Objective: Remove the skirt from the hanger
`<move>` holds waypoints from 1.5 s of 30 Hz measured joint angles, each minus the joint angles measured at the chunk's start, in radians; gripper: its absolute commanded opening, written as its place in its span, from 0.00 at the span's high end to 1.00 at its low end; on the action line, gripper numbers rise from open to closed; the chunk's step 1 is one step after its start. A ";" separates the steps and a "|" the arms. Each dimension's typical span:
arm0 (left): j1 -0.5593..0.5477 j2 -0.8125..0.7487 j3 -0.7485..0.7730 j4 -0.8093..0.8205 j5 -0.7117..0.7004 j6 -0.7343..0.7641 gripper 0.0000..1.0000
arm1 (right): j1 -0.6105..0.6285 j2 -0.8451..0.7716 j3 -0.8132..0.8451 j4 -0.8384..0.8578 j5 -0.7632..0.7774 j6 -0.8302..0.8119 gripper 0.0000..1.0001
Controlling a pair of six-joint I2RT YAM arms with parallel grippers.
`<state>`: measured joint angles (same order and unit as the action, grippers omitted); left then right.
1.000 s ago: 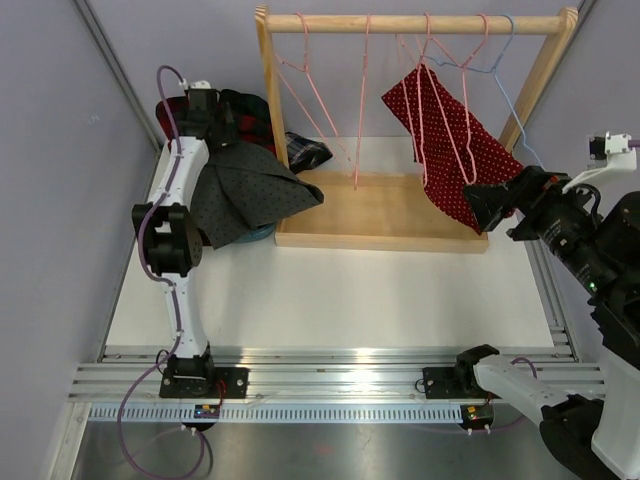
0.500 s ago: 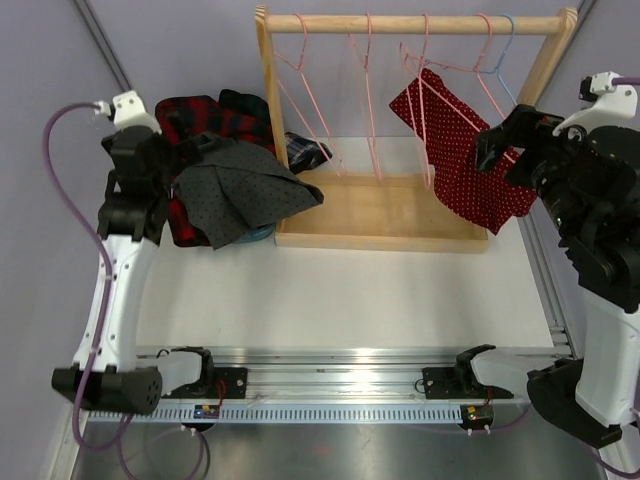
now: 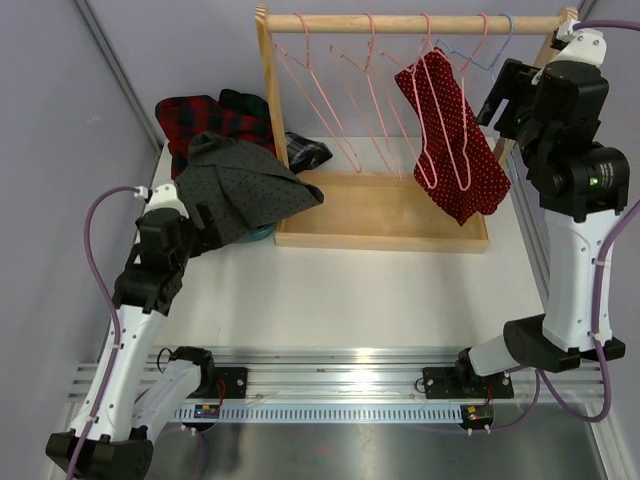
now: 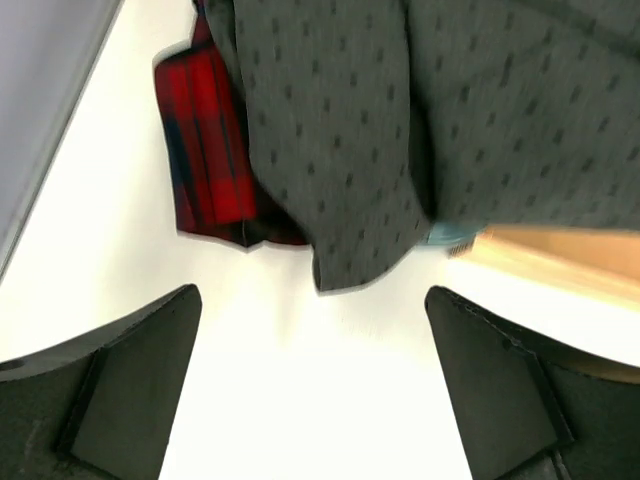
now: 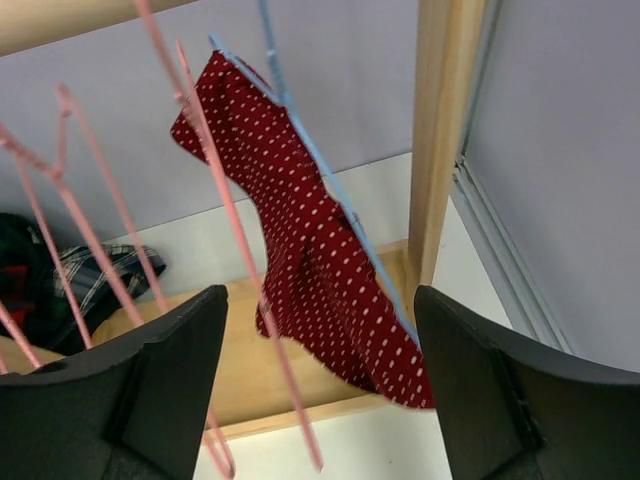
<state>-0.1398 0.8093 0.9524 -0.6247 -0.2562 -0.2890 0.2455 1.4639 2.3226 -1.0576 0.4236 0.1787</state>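
The skirt (image 3: 458,140) is red with white dots and hangs on the wooden rack from a blue hanger (image 3: 470,60); a pink hanger (image 3: 440,150) dangles in front of it. My right gripper (image 3: 497,100) is raised beside the rack's right post, just right of the skirt, open and apart from it. In the right wrist view the skirt (image 5: 310,250) and the blue hanger (image 5: 300,140) show beyond the open right gripper (image 5: 320,300). My left gripper (image 3: 205,222) is open over the table, empty, beside a grey dotted cloth (image 4: 400,130); its wrist view shows the left gripper (image 4: 312,300) over bare white table.
The rack's rail (image 3: 400,22) carries several pink hangers (image 3: 310,80) over a wooden base (image 3: 380,215). A grey dotted cloth (image 3: 245,185) lies on a pile with red plaid cloth (image 3: 205,115) left of the rack. The right post (image 5: 445,130) stands close to my right fingers.
My right arm moved from beside the skirt's hem to the rack's upper right. My left arm drew back from the clothes pile toward the near side. The hangers have swung.
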 measured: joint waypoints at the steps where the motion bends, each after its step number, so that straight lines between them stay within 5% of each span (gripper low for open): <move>1: -0.006 -0.014 -0.021 -0.014 0.000 0.001 0.01 | -0.022 0.014 0.002 0.000 -0.006 0.001 0.19; 8: -0.014 -0.071 -0.139 -0.037 -0.002 0.008 0.01 | -0.204 0.134 0.072 -0.002 -0.132 0.047 0.24; 17: -0.019 -0.086 -0.151 -0.032 -0.005 0.011 0.01 | -0.217 0.224 0.085 -0.002 -0.273 0.089 0.30; 21: -0.019 -0.080 -0.152 -0.031 -0.005 0.012 0.01 | -0.217 0.223 0.063 0.008 -0.303 0.101 0.59; 27: -0.024 -0.079 -0.151 -0.032 -0.005 0.012 0.01 | -0.217 0.209 -0.067 0.060 -0.326 0.111 0.62; 31: -0.029 -0.079 -0.151 -0.032 -0.006 0.012 0.01 | -0.217 0.209 -0.116 0.069 -0.343 0.107 1.00; 45: -0.042 -0.079 -0.148 -0.032 -0.026 0.012 0.01 | -0.217 0.123 -0.099 0.019 -0.334 0.124 1.00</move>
<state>-0.1818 0.7303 0.8040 -0.6563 -0.2817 -0.2771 0.0288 1.5871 2.2234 -1.0389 0.0898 0.3023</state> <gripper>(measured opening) 0.987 0.033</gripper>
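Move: Some 10 cm ahead of the right hand, about straight in line with it and 10 cm lower, is the near arm of the blue hanger that carries the dotted skirt. The skirt's middle is about 14 cm ahead, 2 cm left and 17 cm down; the nearest pink hanger hangs 8 cm ahead, 6 cm left and 8 cm below. The blue hanger is roughly 16 cm ahead of the left hand, 50 cm right and 16 cm above. Reaching forward and down about 10 cm each to the blue hanger, the right hand first swerves some 4 cm right and returns, tipping its fingers down about 15 degrees. They shut and pinch the hanger's near arm, then the hand draws back and up about 3 cm with it. The left hand, still open, sinks 5 cm, easing back slightly, and waits. ##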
